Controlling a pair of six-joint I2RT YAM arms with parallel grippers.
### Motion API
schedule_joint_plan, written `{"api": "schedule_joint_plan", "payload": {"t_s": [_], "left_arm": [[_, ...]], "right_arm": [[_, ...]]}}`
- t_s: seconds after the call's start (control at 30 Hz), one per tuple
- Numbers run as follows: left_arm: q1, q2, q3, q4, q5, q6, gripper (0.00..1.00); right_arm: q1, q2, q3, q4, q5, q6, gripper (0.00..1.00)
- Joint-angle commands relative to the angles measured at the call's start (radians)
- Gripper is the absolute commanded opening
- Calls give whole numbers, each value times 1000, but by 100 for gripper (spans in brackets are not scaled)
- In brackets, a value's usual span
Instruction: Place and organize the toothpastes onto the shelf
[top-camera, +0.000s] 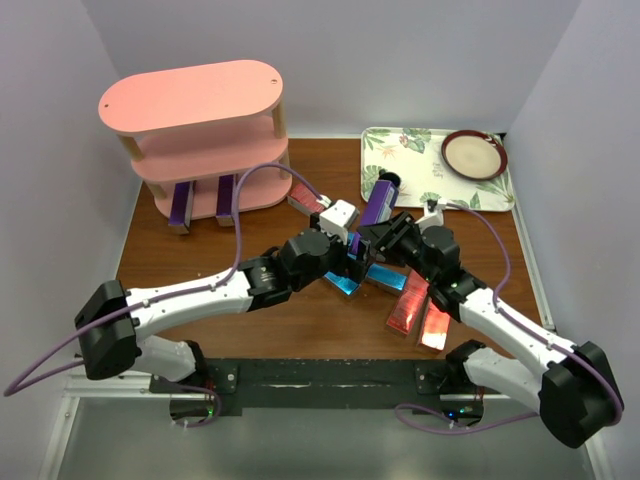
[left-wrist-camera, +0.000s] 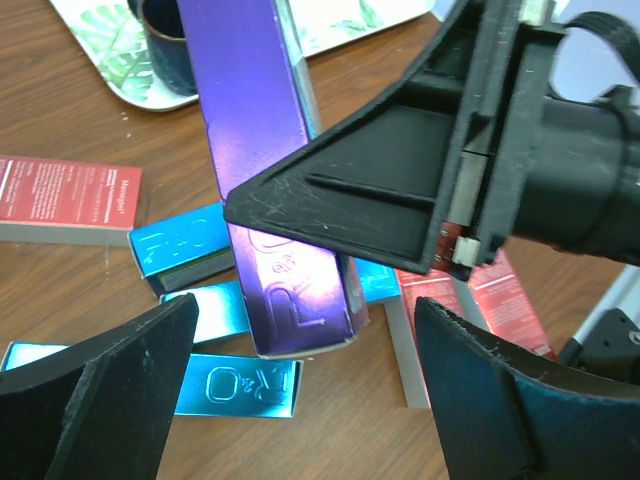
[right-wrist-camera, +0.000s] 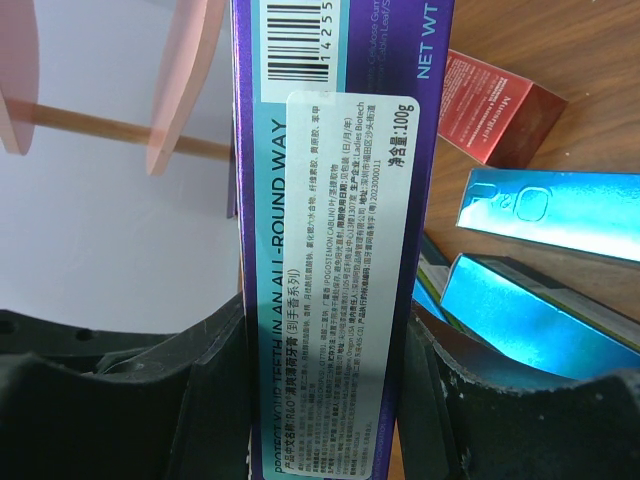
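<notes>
My right gripper (top-camera: 385, 232) is shut on a purple toothpaste carton (top-camera: 378, 205) and holds it tilted above the table's middle; its label face (right-wrist-camera: 340, 200) fills the right wrist view between the black fingers (right-wrist-camera: 200, 400). My left gripper (left-wrist-camera: 305, 400) stands open just below the carton's lower end (left-wrist-camera: 270, 290), touching nothing. Blue cartons (left-wrist-camera: 240, 385) (top-camera: 350, 280) and red cartons (top-camera: 408, 305) (left-wrist-camera: 70, 195) lie on the table beneath. The pink shelf (top-camera: 200, 130) stands at the back left, with two purple cartons (top-camera: 183, 203) (top-camera: 226, 198) at its bottom tier.
A floral tray (top-camera: 435, 165) at the back right carries a brown plate (top-camera: 475, 153), and a dark cup (left-wrist-camera: 165, 50) stands at its near left corner. White walls close in the table on the left, back and right.
</notes>
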Motion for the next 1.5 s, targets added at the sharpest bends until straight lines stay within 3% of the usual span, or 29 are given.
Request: {"api": "schedule_joint_plan", "payload": {"t_s": [0.0, 0.33, 0.47, 0.83, 1.1, 1.2, 1.27, 1.47], "left_arm": [[-7, 15, 48, -14, -95, -27, 91], [-7, 47, 22, 50, -101, -63, 84], [-7, 72, 34, 58, -103, -81, 73], [-7, 70, -40, 165, -144, -167, 65], [-6, 35, -84, 202, -196, -170, 38], [-6, 26, -99, 204, -208, -163, 27], [-6, 20, -110, 201, -214, -157, 21], [-6, -34, -174, 202, -268, -137, 18]], "right_arm": [[15, -6, -3, 105, 29, 16, 41], [30, 17, -11, 139, 18, 25, 41], [39, 17, -17, 157, 21, 36, 41], [55, 45, -25, 200, 3, 54, 41], [64, 62, -29, 214, -8, 45, 42], [64, 56, -28, 206, -3, 31, 47], [64, 53, -23, 183, 4, 22, 60], [64, 40, 10, 111, 32, -32, 90]]}}
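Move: The purple toothpaste hangs slantwise in the right fingers. Its middle is about 6 cm ahead of the left hand, 4 cm right and roughly level, with the lower end nearer and a little below. On the table, some 19 cm below the left hand, one blue toothpaste lies 6 cm ahead and 5 cm right, another 6 cm ahead and 6 cm left. From the right hand, the open left gripper is about 4 cm back, 2 cm left, about level. The left fingers close on the lower end of the purple toothpaste and pinch it, the hand sinking about 4 cm with a little forward, turning some 10 degrees counter-clockwise and finally easing left. The right hand carries the box about 2.5 cm left towards the left gripper. Once the left has its grip, the right fingers open and let go. ##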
